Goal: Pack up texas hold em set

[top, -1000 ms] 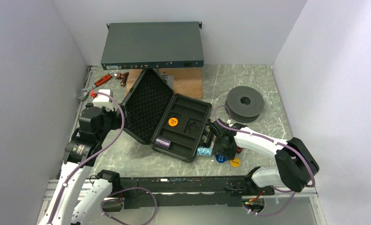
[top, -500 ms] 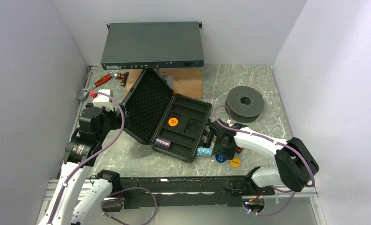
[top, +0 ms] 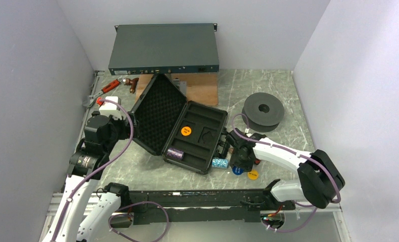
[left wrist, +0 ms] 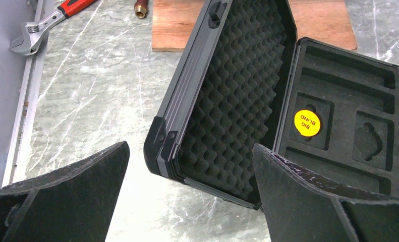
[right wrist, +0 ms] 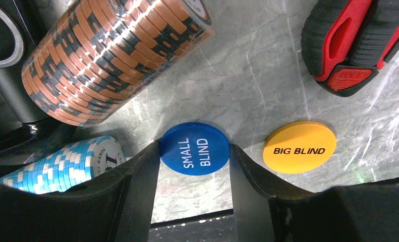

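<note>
The black case (top: 157,113) lies open at mid-table, its foam lid propped up. In its tray sit an orange BIG BLIND disc (top: 186,131) and a purple chip roll (top: 175,153). Right of the case, on the table, lie a brown roll (right wrist: 111,55), a teal roll (right wrist: 61,166), a blue SMALL BLIND disc (right wrist: 194,148) and a yellow BIG BLIND disc (right wrist: 299,146). My right gripper (right wrist: 194,147) reaches down to the table, and both fingertips touch the blue disc's edges. My left gripper (left wrist: 190,151) hangs wide open just left of the lid's near corner (left wrist: 159,146), holding nothing.
A big grey rack unit (top: 164,49) stands at the back, with a wooden board (top: 202,88) in front of it. A black spool (top: 263,111) sits at the right. A red-black handled tool (right wrist: 353,45) lies close beside the discs. A wrench (left wrist: 33,39) lies at the far left.
My right gripper's jaws have narrowed onto the blue disc. Neither arm has visibly moved otherwise.
</note>
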Action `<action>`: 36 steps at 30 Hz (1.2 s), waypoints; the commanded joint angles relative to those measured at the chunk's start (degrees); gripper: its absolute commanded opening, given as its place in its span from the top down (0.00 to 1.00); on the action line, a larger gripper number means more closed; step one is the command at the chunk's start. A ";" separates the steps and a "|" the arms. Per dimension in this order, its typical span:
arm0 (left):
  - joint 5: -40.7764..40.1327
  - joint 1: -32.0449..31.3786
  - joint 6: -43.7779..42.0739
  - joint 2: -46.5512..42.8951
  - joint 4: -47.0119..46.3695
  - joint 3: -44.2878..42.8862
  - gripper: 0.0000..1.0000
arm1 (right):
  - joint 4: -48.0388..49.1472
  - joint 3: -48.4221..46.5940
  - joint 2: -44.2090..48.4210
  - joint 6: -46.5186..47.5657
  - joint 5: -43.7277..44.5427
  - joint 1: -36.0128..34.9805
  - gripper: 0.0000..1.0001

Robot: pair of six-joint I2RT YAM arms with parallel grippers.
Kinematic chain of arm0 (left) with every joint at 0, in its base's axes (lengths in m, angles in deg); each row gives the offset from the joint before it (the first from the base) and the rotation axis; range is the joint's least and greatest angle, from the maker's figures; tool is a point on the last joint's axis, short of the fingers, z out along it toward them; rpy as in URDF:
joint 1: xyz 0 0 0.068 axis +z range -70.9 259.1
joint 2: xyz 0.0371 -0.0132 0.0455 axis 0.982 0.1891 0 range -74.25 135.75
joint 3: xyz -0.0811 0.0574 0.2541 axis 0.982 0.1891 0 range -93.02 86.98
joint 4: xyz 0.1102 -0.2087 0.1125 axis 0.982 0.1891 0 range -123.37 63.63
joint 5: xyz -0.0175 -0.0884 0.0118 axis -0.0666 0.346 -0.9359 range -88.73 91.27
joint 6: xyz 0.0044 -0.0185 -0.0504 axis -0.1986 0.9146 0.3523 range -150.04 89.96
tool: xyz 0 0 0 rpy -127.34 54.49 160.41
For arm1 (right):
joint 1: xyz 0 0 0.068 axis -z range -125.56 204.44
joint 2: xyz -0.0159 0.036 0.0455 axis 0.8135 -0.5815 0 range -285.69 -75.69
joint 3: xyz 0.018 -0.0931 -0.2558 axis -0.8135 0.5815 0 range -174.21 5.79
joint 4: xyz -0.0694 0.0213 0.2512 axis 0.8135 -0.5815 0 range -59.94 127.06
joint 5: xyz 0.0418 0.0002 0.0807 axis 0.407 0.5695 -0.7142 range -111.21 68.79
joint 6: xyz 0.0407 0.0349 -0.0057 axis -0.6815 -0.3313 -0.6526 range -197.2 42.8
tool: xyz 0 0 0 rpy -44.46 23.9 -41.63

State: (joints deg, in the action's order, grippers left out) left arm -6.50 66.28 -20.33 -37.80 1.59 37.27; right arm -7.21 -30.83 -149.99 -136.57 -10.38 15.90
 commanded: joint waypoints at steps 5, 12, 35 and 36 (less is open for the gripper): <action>0.59 0.08 -0.40 -0.86 -1.56 0.32 0.01 | -0.48 0.06 4.37 0.26 3.27 0.14 0.60; 0.44 0.13 -0.44 -1.03 -1.48 0.32 0.01 | -1.35 -0.43 7.56 1.04 4.50 0.14 0.60; 0.54 0.15 -0.41 -0.98 -1.47 0.30 0.01 | 7.21 -0.41 20.75 9.86 1.18 0.20 0.60; 0.56 0.16 -0.40 -0.98 -1.47 0.28 0.01 | 7.90 -0.41 21.04 10.15 0.67 0.18 0.60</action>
State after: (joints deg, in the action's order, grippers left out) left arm -6.50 66.28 -20.33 -38.44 1.59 37.62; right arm -3.34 -30.46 -130.19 -129.16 -8.21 15.90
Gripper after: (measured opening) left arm 0.989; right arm 0.512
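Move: The small blind button is already pinched in my right hand, low at the table. The empty round recess in the open case lies about 16 cm ahead, 14 cm to the left and slightly higher. The case handle stands some 12 cm ahead and 7 cm left, the brown chip roll 9 cm ahead and 1 cm left, the blue chip roll 3 cm ahead and 8 cm left. From my left hand the recess is roughly 7 cm ahead, 32 cm right and 22 cm below. Keeping the small blind button pinched by its rim, I raise my right hand about 7 cm, slowly at first and then faster, while easing some 3 cm forward towards the case, with a slight swing left at the end. As I climb, the wrist tips up about 20 degrees, so the fingers reach outward more. ##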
